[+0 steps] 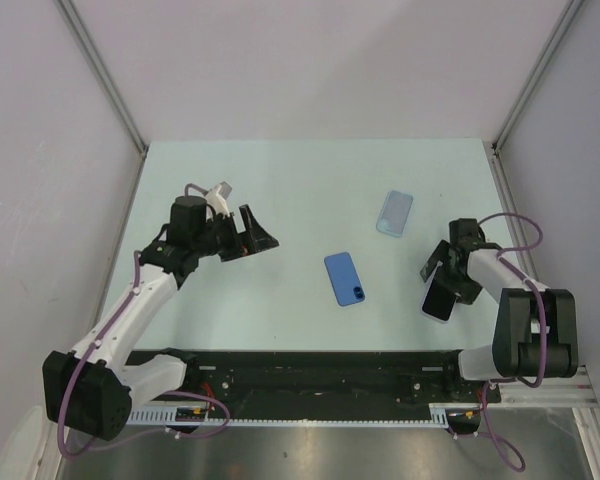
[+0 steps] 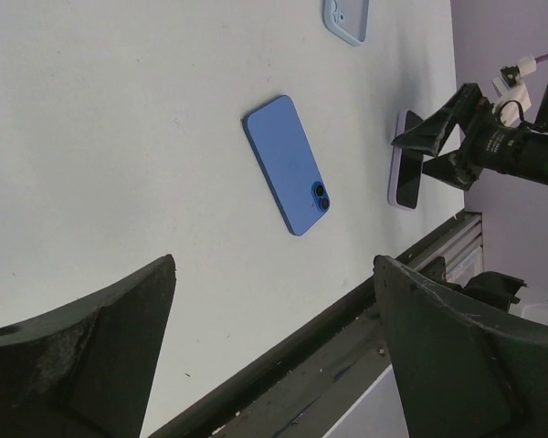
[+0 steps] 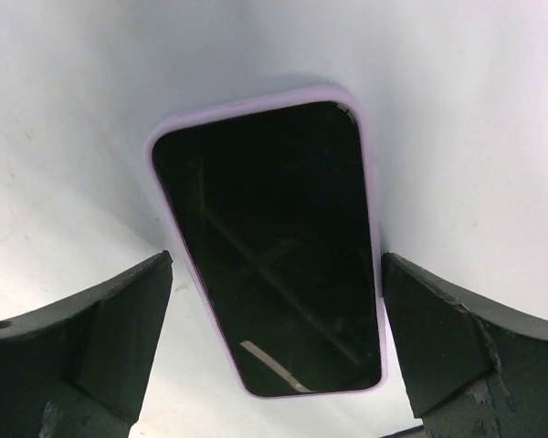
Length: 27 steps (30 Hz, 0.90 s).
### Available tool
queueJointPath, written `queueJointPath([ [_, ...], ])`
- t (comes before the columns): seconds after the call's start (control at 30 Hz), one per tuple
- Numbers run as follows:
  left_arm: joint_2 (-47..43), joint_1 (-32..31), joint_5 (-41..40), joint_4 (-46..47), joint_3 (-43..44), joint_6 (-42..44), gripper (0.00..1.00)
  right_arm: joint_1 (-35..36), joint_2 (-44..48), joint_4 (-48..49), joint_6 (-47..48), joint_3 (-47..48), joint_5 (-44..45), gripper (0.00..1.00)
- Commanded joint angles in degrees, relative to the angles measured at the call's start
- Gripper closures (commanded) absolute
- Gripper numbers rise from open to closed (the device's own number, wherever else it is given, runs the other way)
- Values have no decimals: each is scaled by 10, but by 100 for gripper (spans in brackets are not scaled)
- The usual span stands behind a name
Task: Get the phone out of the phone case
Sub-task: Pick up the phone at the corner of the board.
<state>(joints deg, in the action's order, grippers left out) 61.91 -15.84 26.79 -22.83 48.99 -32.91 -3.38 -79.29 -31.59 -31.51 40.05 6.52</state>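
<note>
A phone [image 3: 274, 246] with a dark screen lies face up in a lilac phone case [image 3: 256, 102] on the pale table, at the right near the front edge [image 1: 440, 300]. My right gripper [image 3: 276, 301] hovers open over it, one finger on each long side, touching neither. In the top view the right gripper [image 1: 448, 282] covers the phone's far end. My left gripper [image 1: 257, 236] stands open and empty at the left, pointing across the table. The cased phone [image 2: 405, 173] also shows in the left wrist view, below the right gripper [image 2: 438, 151].
A blue phone [image 1: 344, 278] lies back up in the middle of the table, its camera toward the front [image 2: 288, 164]. A light blue empty case [image 1: 394, 212] lies farther back. The black front rail [image 1: 320, 365] runs along the near edge.
</note>
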Motion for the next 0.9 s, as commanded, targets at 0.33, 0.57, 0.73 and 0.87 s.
queueJointPath([
  [0.33,15,3,41,45,2,-17,6,75,-47,-8,-44,-16,-30,31],
  [0.57,101,-35,138,175,-61,-83,7,75,-4,33,-61,-16,-150,53],
  [0.73,195,-160,130,291,-36,-119,7,104,12,80,-103,-16,-206,57],
  [0.87,305,-234,135,347,20,-149,7,123,1,107,-131,-16,-241,58],
])
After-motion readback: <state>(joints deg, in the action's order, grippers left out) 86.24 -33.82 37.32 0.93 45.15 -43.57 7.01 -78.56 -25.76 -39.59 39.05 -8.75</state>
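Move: The phone in its lavender case lies flat between my open right fingers, its middle about 2 cm nearer me than that hand and 1 cm below, the right finger against its right edge. The blue phone is some 26 cm to the left and 2 cm farther out; the clear case is roughly 11 cm left and 20 cm ahead. From my left hand, the phone in its case lies about 48 cm right, 4 cm back and 18 cm down. I nudge my right hand another 2 cm left, then close the fingers until they pinch the case's two long sides. Keeping that grip, I carry the phone about 8 cm left towards the blue phone, rising only slightly while the hand's left side tips up some 20 degrees. Late on, my open left hand swings right, down and a little back towards the cased phone, turning clockwise. ##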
